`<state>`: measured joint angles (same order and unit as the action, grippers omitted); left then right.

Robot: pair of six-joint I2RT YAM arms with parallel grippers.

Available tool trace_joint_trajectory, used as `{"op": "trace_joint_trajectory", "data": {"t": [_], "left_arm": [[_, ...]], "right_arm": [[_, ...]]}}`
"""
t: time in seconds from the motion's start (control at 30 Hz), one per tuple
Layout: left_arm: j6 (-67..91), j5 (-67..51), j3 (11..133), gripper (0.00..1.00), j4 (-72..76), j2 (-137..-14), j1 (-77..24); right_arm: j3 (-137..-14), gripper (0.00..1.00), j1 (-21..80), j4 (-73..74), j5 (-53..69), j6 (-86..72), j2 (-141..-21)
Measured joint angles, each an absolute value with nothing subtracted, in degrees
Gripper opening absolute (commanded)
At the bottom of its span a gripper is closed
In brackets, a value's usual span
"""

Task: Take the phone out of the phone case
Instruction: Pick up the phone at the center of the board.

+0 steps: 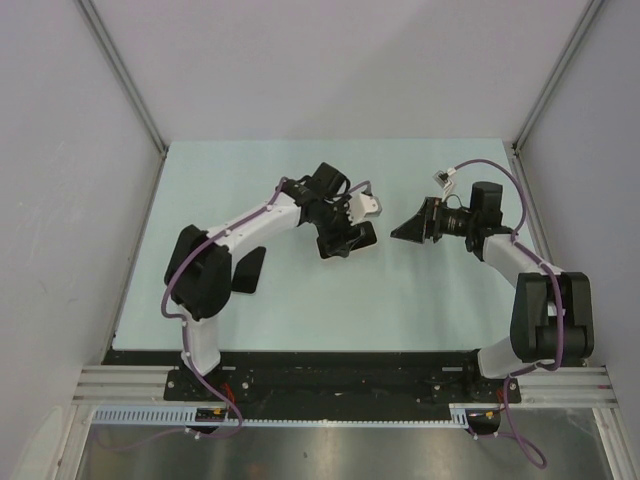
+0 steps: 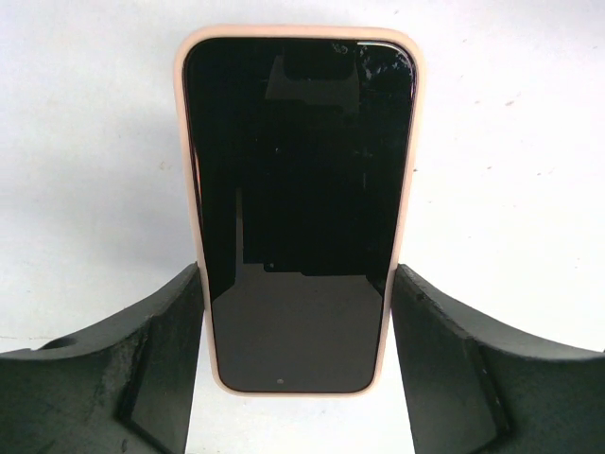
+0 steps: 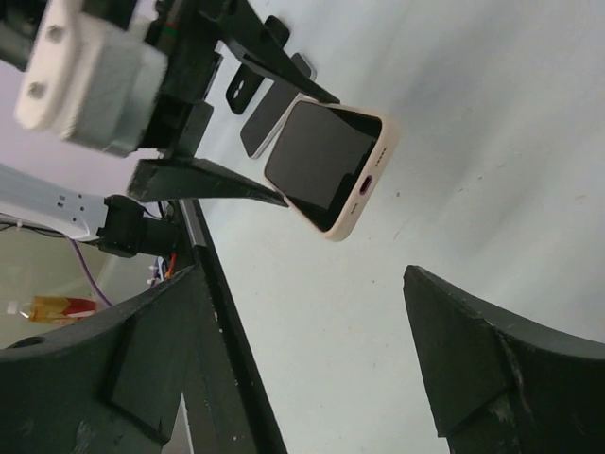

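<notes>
A phone with a black screen (image 2: 298, 218) sits in a pale pink phone case (image 2: 189, 189). My left gripper (image 2: 298, 312) is shut on the case's two long sides near its lower end and holds it above the table. From above, the held phone (image 1: 350, 240) shows dark at the left gripper (image 1: 342, 238). My right gripper (image 1: 408, 229) is open, a short way to the right of the phone, and points at it. In the right wrist view the case's bottom edge with its port (image 3: 364, 184) faces my open right gripper (image 3: 302, 312), which holds nothing.
A flat dark object (image 1: 248, 270) lies on the pale green table (image 1: 420, 300) beside the left arm's base. Grey walls close in the back and both sides. A black rail (image 1: 340, 360) runs along the near edge.
</notes>
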<state>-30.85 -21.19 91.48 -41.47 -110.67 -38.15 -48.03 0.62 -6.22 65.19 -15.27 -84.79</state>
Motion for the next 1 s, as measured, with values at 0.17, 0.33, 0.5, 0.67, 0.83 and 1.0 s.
{"op": "trace_joint_trajectory", "data": {"t": [0.17, 0.33, 0.5, 0.67, 0.83, 1.0], "left_arm": [[-30.9, -21.2, 91.3, 0.04, -41.2, -108.2, -41.0], [-30.8, -21.1, 90.8, 0.04, -41.0, -106.5, -43.8], [-30.8, -20.2, 90.7, 0.04, -40.8, -105.3, -45.7], [-30.8, -18.8, 90.7, 0.04, -40.0, -104.9, -46.5], [-30.8, -17.2, 90.7, 0.04, -39.5, -104.9, -46.7], [-30.4, -16.3, 90.7, 0.04, -38.7, -104.9, -47.1]], "right_arm": [[-48.0, 0.83, 0.6, -6.8, 65.9, -16.9, -85.9], [-48.0, 0.79, 1.0, -7.2, 66.3, -17.6, -86.7], [-48.0, 0.75, 1.7, -7.2, 67.0, -18.0, -86.8], [-48.0, 0.69, 3.2, -7.2, 67.6, -18.0, -88.0], [-48.0, 0.66, 4.9, -7.1, 68.0, -18.0, -89.4], [-48.0, 0.62, 6.5, -7.1, 68.1, -18.0, -90.7]]}}
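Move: The left hand already holds the cased phone by its long sides, clear of the table; the phone's middle is about 1 cm to this hand's right. The right gripper waits some 15 cm to the left hand's right and 7 cm above it. From the right hand the phone lies about 14 cm left, level fore and aft, 7 cm below. A loose dark phone lies some 25 cm left of the left hand, 3 cm back and 9 cm below. Keeping its pinch on the case's long sides, the left hand carries the phone right, back and up, about 4 cm each way, towards the right gripper, then all but halts. The right hand comes to meet it, mostly in the second half, some 4 cm left, sinking and drawing back 2 cm each, its fingers partly closing until one hangs over the screen near the free end; contact there can't be made out. ##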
